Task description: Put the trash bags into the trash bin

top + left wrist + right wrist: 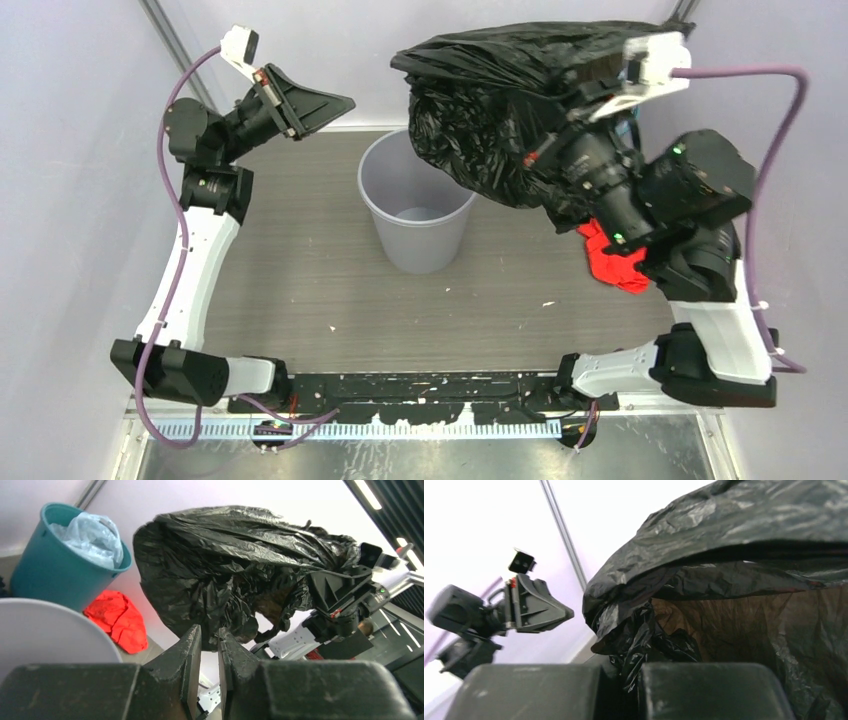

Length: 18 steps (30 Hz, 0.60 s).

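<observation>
The black trash bag (480,110) hangs in the air at the back, bunched and crinkled, above and just right of the light grey trash bin (420,245). My right gripper (565,115) is shut on a fold of the bag (734,545), which is pinched between its jaws (626,672). The bin stands upright in the middle of the table, with nothing in it. My left gripper (335,103) is raised at the back left, apart from the bag (225,565). Its jaws (210,632) stand a narrow gap apart with nothing between them. The bin's rim (45,630) shows low in the left wrist view.
A teal-green bin (55,580) holding a pale blue plastic bag (92,535) stands by the back wall. A red cloth bundle (615,260) lies on the table at the right, beneath my right arm. Walls close in at the back and both sides.
</observation>
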{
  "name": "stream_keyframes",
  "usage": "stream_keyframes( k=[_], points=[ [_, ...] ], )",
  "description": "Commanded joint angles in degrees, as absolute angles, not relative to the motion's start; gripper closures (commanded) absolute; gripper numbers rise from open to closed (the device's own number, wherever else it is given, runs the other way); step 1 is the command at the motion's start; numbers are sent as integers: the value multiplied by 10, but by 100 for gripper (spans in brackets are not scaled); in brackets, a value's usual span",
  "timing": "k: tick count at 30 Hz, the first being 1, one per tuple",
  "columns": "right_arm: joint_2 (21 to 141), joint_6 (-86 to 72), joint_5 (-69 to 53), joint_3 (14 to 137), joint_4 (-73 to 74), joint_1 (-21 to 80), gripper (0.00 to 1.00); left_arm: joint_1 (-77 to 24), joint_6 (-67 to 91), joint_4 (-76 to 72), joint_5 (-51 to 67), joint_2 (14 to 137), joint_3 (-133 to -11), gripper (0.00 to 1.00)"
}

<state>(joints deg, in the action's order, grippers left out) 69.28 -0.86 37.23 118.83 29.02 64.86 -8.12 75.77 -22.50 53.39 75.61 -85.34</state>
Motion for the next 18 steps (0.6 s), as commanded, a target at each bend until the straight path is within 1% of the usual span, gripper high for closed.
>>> stream_keyframes(
  k=[1,5,8,15,18],
  points=[
    [750,96,374,1245,329,648,99,-78,649,-102,538,723,-877,80],
    [789,149,390,1257,340,643,99,-77,605,-46,537,710,-874,80],
    [813,172,378,1270,372,627,99,-76,577,-10,536,705,-877,80],
    [850,134,260,1266,439,547,99,-72,547,32,533,700,-875,80],
    [866,125,234,1252,456,523,99,-72,547,32,532,700,-871,80]
  ],
)
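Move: My right hand grips the black bag. The grey trash bin stands about 10 cm ahead of that hand, some 12 cm to its left, its middle nearly 50 cm below. The teal bin is roughly 30 cm ahead, 20 cm right and 48 cm down. From my empty left hand the bag's middle is about 19 cm right, a touch forward and 7 cm up; the grey bin lies 10 cm right, 2 cm ahead and 41 cm down. With the black bag still pinched, I swing my right hand forward and left, then let it sink steeply towards the grey bin's mouth, about 10 cm down and 9 forward in all, with some 6 left. That wrist rolls about 35 degrees, left side dipping. My left hand stays empty and sinks 5 cm beside the bin, rolling slightly with its left side rising. ##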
